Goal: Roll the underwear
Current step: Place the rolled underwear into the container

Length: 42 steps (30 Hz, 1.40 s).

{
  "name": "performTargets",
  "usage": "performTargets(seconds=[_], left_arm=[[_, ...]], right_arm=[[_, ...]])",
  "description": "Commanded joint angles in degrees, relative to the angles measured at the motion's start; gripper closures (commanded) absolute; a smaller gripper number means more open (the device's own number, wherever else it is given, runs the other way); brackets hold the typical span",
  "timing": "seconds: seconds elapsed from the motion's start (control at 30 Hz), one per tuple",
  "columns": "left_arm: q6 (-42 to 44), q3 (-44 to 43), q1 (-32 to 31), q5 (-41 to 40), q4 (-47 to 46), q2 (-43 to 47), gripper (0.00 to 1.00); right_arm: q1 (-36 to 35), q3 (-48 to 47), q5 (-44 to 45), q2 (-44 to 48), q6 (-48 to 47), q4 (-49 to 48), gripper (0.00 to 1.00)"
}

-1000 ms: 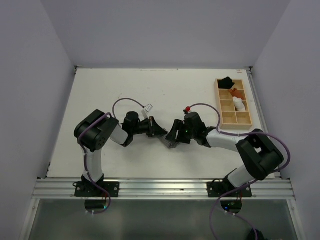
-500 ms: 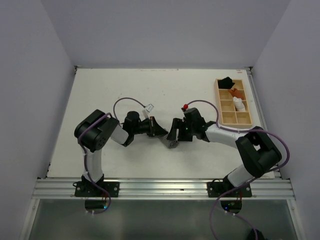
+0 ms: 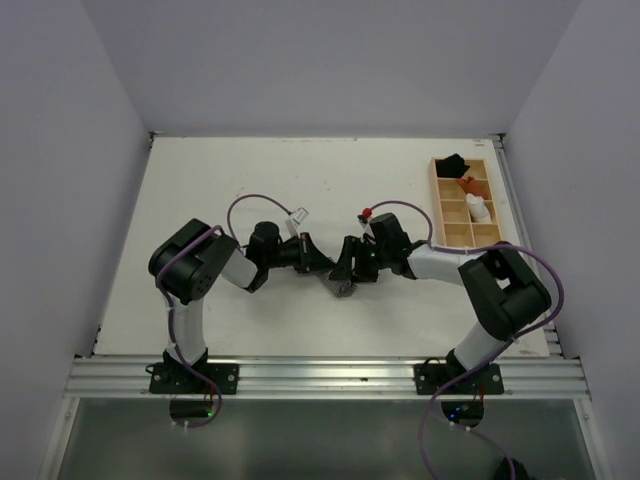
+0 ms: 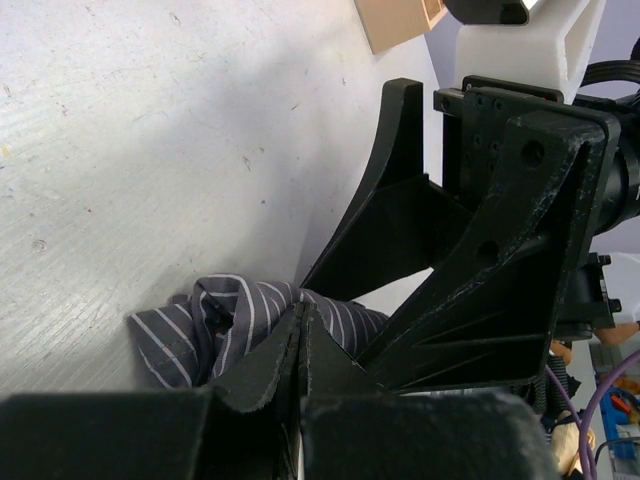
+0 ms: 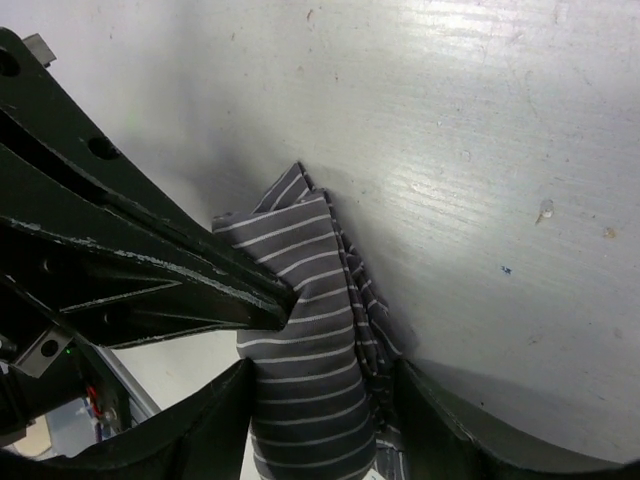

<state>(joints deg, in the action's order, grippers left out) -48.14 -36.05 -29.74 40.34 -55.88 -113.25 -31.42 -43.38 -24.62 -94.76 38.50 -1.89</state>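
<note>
The underwear (image 5: pixel 305 330), a grey cloth with fine white stripes, lies bunched into a thick fold on the white table. My right gripper (image 5: pixel 320 400) has one finger on each side of it, and the cloth fills the gap between them. In the left wrist view, my left gripper (image 4: pixel 300 322) is shut, its joined tips pressed against the underwear (image 4: pixel 190 325). The right gripper's black fingers (image 4: pixel 400 200) stand just behind. From above, the left gripper (image 3: pixel 322 265) and the right gripper (image 3: pixel 345 278) meet mid-table over the underwear (image 3: pixel 345 290), which is mostly hidden.
A wooden compartment tray (image 3: pixel 436 200) stands at the back right. It holds a black bundle (image 3: pixel 452 163), an orange bundle (image 3: pixel 470 186) and a white bundle (image 3: pixel 478 208). Purple cables loop above both wrists. The aluminium rail (image 3: pixel 320 375) runs along the near edge.
The right arm has swung its forearm towards the back, and its gripper has edged closer to the left gripper. The left arm has held still.
</note>
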Motion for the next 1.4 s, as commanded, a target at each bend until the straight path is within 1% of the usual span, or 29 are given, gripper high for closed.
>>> performTargets(seconds=[0.0,0.03,0.07,0.13,0.17,0.2,0.23,0.33,0.37,0.43,0.47,0.5,0.6,0.67,0.7,0.73,0.8,1.0,1.07,1.1,1.2,1.3,1.37], left_arm=[[7.7,1.9,-0.8,-6.1,16.3,-4.6,1.00],[7.9,1.8,-0.8,-6.1,16.5,-4.6,1.00],[8.0,1.6,-0.8,-6.1,16.8,-4.5,1.00],[8.1,1.5,-0.8,-6.1,16.9,-4.5,1.00],[8.1,1.4,-0.8,-6.0,16.9,-4.5,1.00],[8.1,1.3,-0.8,-5.8,16.9,-4.6,1.00],[8.4,1.1,-0.8,-5.8,17.1,-4.7,1.00],[8.6,0.8,-0.8,-5.2,17.3,-4.9,1.00],[8.6,0.8,-0.8,-5.2,17.3,-5.0,1.00],[8.6,0.7,-0.8,-4.8,17.2,-4.8,1.00],[8.6,0.7,-0.8,-4.7,17.3,-4.6,1.00],[8.6,0.3,-0.8,-4.6,17.6,-4.0,1.00],[9.2,-1.0,-0.7,-4.9,20.7,-2.0,1.00],[9.9,-3.2,-0.7,-5.6,24.8,-0.2,0.95],[10.4,-4.0,-0.6,-6.0,26.4,0.5,0.94],[11.0,-5.1,-0.5,-6.3,28.9,1.2,0.92],[11.1,-6.0,-0.1,-7.5,30.9,3.0,0.86],[11.1,-10.3,2.2,-9.3,38.7,7.1,0.80],[11.1,-11.6,3.4,-8.7,40.9,8.0,0.76],[11.4,-13.5,4.5,-8.3,41.6,8.3,0.73],[14.3,-18.6,6.6,-6.8,46.3,9.1,0.71],[16.1,-22.4,8.2,-6.3,50.2,10.4,0.71],[16.7,-26.8,8.9,-6.5,53.8,11.3,0.70]], right_arm=[[-0.2,3.4,-0.2,-2.5,-1.7,4.1,0.40],[-0.1,4.2,-0.3,-2.3,-1.6,4.0,0.41],[-0.2,4.6,-0.3,-2.0,-1.7,3.9,0.46],[-0.3,5.3,-0.5,-2.1,-1.8,3.8,0.50],[-0.1,5.3,-1.1,-2.2,-1.7,3.8,0.55],[-0.2,5.4,-1.3,-2.2,-1.7,3.9,0.57],[-0.1,5.4,-1.1,-2.1,-1.6,4.2,0.62],[-0.2,5.1,-0.7,-1.5,-2.0,5.3,0.71],[-0.2,5.1,-0.3,-1.4,-2.2,5.8,0.79],[-0.2,5.2,-0.3,-1.2,-2.4,5.8,0.87],[-0.2,5.4,-0.2,-1.4,-2.2,5.8,0.95],[-0.2,5.8,-0.4,-1.5,-1.8,5.4,1.00],[-0.2,6.8,-0.7,-1.5,-1.0,4.2,1.00],[-0.2,7.0,-0.6,-0.9,-0.7,4.0,1.00],[-0.2,7.0,-0.4,-0.6,-0.6,4.0,1.00],[-0.2,7.1,-0.3,-0.3,-0.6,3.9,1.00],[-0.1,7.1,-0.7,0.5,-0.1,3.4,1.00],[-0.1,7.3,-1.7,1.3,1.3,2.2,1.00],[-0.2,7.3,-1.8,1.4,1.5,2.2,1.00],[-0.2,7.2,-2.0,1.6,1.7,2.2,1.00],[-0.2,7.0,-2.5,1.8,2.1,2.2,1.00],[-0.2,6.6,-2.8,2.1,2.5,2.2,1.00],[-0.2,6.4,-3.1,2.5,2.7,2.4,1.00]])
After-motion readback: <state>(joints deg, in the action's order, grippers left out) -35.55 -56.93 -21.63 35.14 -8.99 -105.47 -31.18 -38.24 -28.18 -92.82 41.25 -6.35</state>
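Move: The rolled underwear lies between the right hand's parted fingers, its middle about 1 cm back, 2 cm left and 1 cm below that hand. From the left hand, whose closed tips are already on the roll, its middle is some 3 cm back, 1 cm right and 1 cm lower. The container stands roughly 17 cm ahead and 32 cm right of the right hand, about 1 cm lower. Right fingers pinch the roll, then left fingertips come free, open partly and withdraw about 8 cm forward-left, rising. ##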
